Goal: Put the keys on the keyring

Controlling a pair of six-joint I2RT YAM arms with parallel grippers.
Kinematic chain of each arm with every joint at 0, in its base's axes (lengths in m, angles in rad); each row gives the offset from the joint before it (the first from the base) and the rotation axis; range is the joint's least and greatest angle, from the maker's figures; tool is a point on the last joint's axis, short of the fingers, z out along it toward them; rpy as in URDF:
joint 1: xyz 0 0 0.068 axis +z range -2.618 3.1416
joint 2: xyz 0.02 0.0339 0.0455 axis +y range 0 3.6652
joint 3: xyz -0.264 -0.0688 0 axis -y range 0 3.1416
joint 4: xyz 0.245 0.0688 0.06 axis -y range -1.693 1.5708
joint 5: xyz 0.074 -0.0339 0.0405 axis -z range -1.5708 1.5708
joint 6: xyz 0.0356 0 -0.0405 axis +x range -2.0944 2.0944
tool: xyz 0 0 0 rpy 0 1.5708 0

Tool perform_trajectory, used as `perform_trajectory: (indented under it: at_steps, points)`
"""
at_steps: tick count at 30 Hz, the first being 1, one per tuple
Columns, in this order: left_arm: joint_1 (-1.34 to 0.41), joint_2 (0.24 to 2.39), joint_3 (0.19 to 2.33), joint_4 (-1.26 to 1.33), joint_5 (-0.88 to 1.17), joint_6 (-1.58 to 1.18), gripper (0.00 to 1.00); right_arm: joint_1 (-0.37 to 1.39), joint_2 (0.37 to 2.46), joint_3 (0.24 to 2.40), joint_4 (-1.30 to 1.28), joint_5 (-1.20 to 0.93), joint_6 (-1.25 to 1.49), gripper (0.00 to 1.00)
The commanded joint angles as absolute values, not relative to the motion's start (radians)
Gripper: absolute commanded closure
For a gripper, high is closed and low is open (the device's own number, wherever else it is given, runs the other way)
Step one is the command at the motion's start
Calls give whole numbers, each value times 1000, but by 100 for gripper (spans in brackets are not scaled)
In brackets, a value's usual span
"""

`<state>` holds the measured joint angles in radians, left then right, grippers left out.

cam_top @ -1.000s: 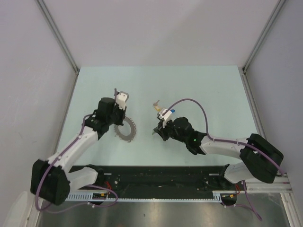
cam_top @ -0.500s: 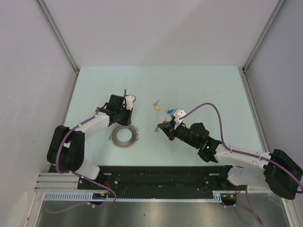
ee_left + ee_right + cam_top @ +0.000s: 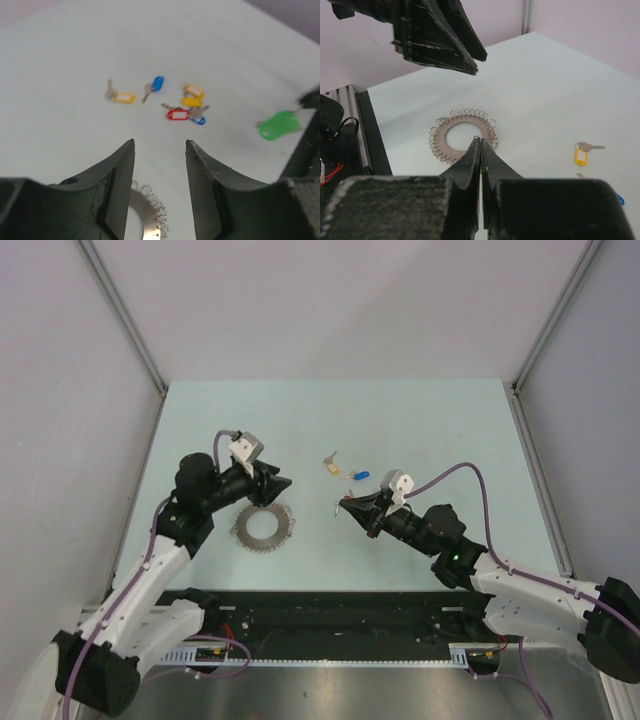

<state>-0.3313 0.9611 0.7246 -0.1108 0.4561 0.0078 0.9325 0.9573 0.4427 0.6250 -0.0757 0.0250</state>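
Observation:
The keyring [image 3: 262, 527], a flat silver ring edged with small loops, lies on the table between the arms. My left gripper [image 3: 283, 483] hovers high above the table, open and empty [image 3: 160, 145], with the keyring [image 3: 150, 222] showing below the jaws. My right gripper [image 3: 350, 508] is shut [image 3: 480, 142] on a key with a green tag [image 3: 277, 125], its tips pointing at the keyring [image 3: 465, 120]. Several loose keys lie beyond: yellow tag [image 3: 123, 97], blue tag [image 3: 158, 83], red tag [image 3: 177, 114].
A yellow-tagged key [image 3: 330, 467] and a blue-tagged one [image 3: 361, 476] lie at mid-table behind the right gripper. Grey walls close in the table [image 3: 430, 420] on three sides. The black rail with the arm bases runs along the near edge.
My left gripper has opened and let go of the keyring, which now lies flat slightly nearer. The left arm has risen; the right arm has drawn back to the right, still shut.

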Motion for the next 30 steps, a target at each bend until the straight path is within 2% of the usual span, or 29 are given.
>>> perform_trajectory:
  at_steps: [1, 4, 12, 23, 30]
  points:
    - [-353, 821, 670, 44, 767, 29, 51, 911, 910, 442, 649, -159, 31, 100]
    - [-405, 787, 675, 78, 853, 31, 55, 905, 894, 442, 646, -184, 37, 100]
    - [-564, 867, 773, 9, 858, 100, 62, 899, 882, 443, 661, -244, 58, 100]
    - [-635, 956, 815, -21, 868, 136, 76, 896, 867, 443, 663, -265, 67, 100]
    - [-641, 979, 810, -25, 844, 135, 76, 894, 859, 442, 661, -270, 71, 100]
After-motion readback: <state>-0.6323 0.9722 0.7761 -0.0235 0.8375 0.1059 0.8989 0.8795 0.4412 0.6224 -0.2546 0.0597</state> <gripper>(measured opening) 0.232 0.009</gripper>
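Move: The green key hangs from the closed right fingers, its tag about 2 cm left of and 2 cm below that hand's point. From the left hand it is roughly 12 cm right, 9 cm back and 2 cm higher. On the table about 17 cm below the left hand, the keyring lies some 5 cm left and 3 cm back, the red key 15 cm right and 4 cm ahead, the yellow key 11 cm right and 14 cm ahead. The right fingers keep their pinch on the green key while that hand eases about 3 cm back and slightly up. The left hand swings back and right towards the key, each by about 10 cm, rising some 5 cm in all, quickly first and then slowly. It turns about 40 degrees clockwise and narrows its half-open fingers around the key's level without shutting. ##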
